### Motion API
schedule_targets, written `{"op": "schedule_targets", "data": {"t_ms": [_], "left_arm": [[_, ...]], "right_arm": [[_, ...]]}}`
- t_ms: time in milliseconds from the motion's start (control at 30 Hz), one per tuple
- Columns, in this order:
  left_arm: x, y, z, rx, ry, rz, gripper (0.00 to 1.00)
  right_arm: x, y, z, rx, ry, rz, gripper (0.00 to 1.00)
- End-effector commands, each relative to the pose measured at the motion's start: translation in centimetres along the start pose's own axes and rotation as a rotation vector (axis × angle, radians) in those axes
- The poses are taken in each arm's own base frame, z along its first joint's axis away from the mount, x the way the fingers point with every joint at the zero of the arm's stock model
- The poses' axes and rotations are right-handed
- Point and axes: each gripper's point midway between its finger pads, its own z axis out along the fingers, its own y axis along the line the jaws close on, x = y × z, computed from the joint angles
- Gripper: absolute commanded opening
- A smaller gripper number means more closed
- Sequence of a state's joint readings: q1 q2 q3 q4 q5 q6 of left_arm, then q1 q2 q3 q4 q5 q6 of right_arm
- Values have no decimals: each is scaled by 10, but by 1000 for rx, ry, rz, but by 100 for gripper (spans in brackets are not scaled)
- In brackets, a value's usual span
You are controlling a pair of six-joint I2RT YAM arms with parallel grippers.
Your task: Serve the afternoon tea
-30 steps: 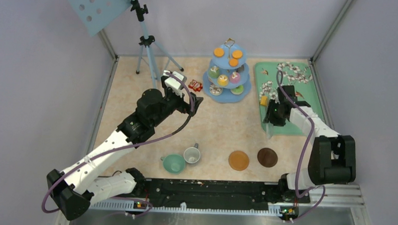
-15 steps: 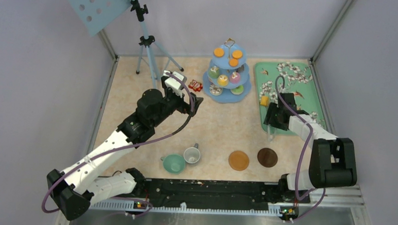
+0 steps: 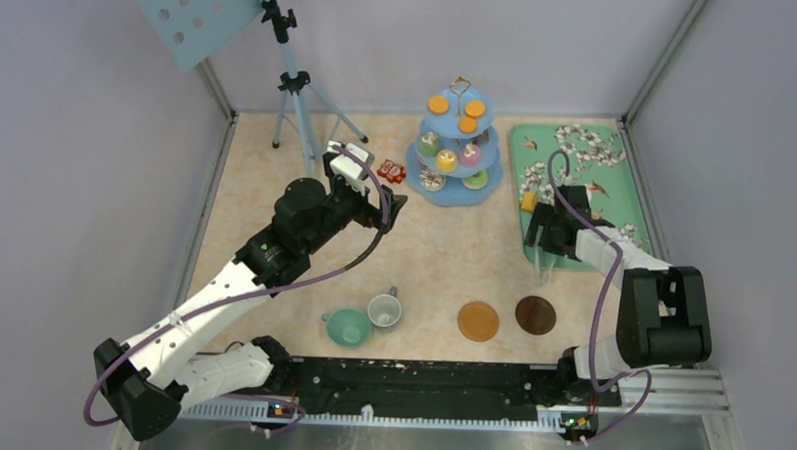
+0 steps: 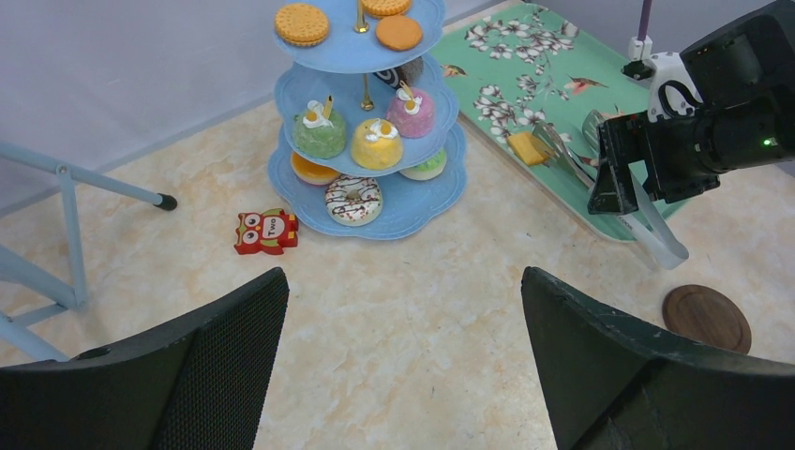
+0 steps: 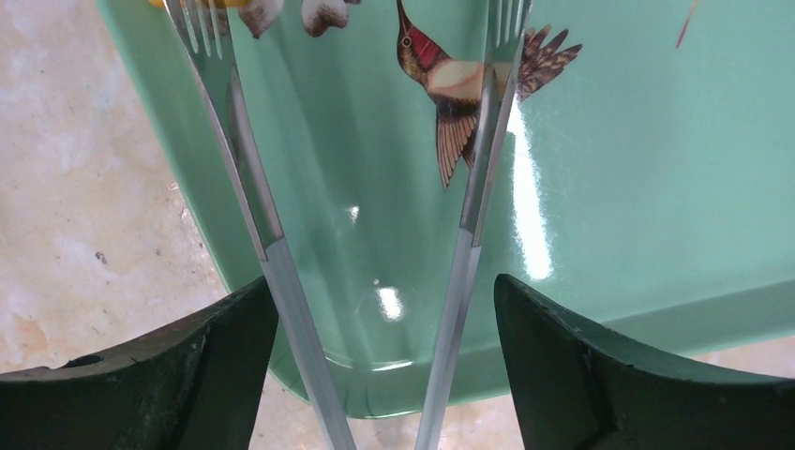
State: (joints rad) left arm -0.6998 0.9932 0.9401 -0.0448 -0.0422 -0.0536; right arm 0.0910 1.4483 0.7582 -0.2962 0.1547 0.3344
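The light-blue three-tier stand (image 3: 455,147) (image 4: 361,141) holds orange biscuits on top, with cupcakes and donuts on the two tiers below. The teal cup (image 3: 348,326) and grey-white cup (image 3: 384,309) stand near the front. To their right lie two round brown coasters (image 3: 478,321) (image 3: 535,315). My left gripper (image 4: 403,281) (image 3: 385,200) hangs open over bare table, short of the stand. My right gripper (image 5: 384,291) (image 3: 542,248) is open at the green tray's near-left corner. The long metal tongs (image 5: 466,234) (image 4: 656,239) lie spread between its fingers, the right arm clear of its finger.
The green floral tray (image 3: 586,182) (image 5: 609,187) carries a small yellow piece (image 3: 528,201) (image 4: 527,147) by the tongs' tips. A red owl toy (image 4: 266,232) (image 3: 390,171) lies left of the stand. A tripod (image 3: 297,101) stands at the back left. Walls close the table on three sides.
My right gripper has opened wide, the tongs' arms have sprung apart between its fingers, and it has shifted slightly toward the tray's near corner. The left arm has not moved.
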Motion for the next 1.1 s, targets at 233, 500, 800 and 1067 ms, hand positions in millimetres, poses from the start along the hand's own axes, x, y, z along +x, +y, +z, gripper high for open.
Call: {"op": "schedule_targets", "data": {"t_ms": [233, 500, 800, 1067], "left_arm": [[-12, 0, 2, 3, -48, -11, 99], [-11, 1, 2, 0, -46, -10, 99], [-13, 0, 1, 6, -52, -11, 99], [-13, -2, 1, 13, -51, -12, 99]], "right_arm": [[-23, 3, 1, 12, -97, 0, 70], [-22, 5, 0, 21, -46, 20, 51], [-39, 17, -43, -31, 2, 38, 46], [-40, 34, -45, -87, 85, 44, 49]]}}
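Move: The right hand holds the tongs spread wide, their heads close beside a yellow cake on the green tray, about 9 cm ahead of the hand, 3 cm to its left and 7 cm below. The dark coaster is roughly 16 cm straight back. The cake stand's foot is some 12 cm ahead and 18 cm left. From the idle left hand the yellow cake lies about 9 cm ahead, 28 cm right and 34 cm down. Staying low at first and edging barely forward, the right hand closes its fingers partway, squeezing the tongs' handles so the jaws narrow beside the yellow cake. It then rises about 4 cm, drifting some 1.5 cm left, fingers keeping their part-closed hold on the tongs. ##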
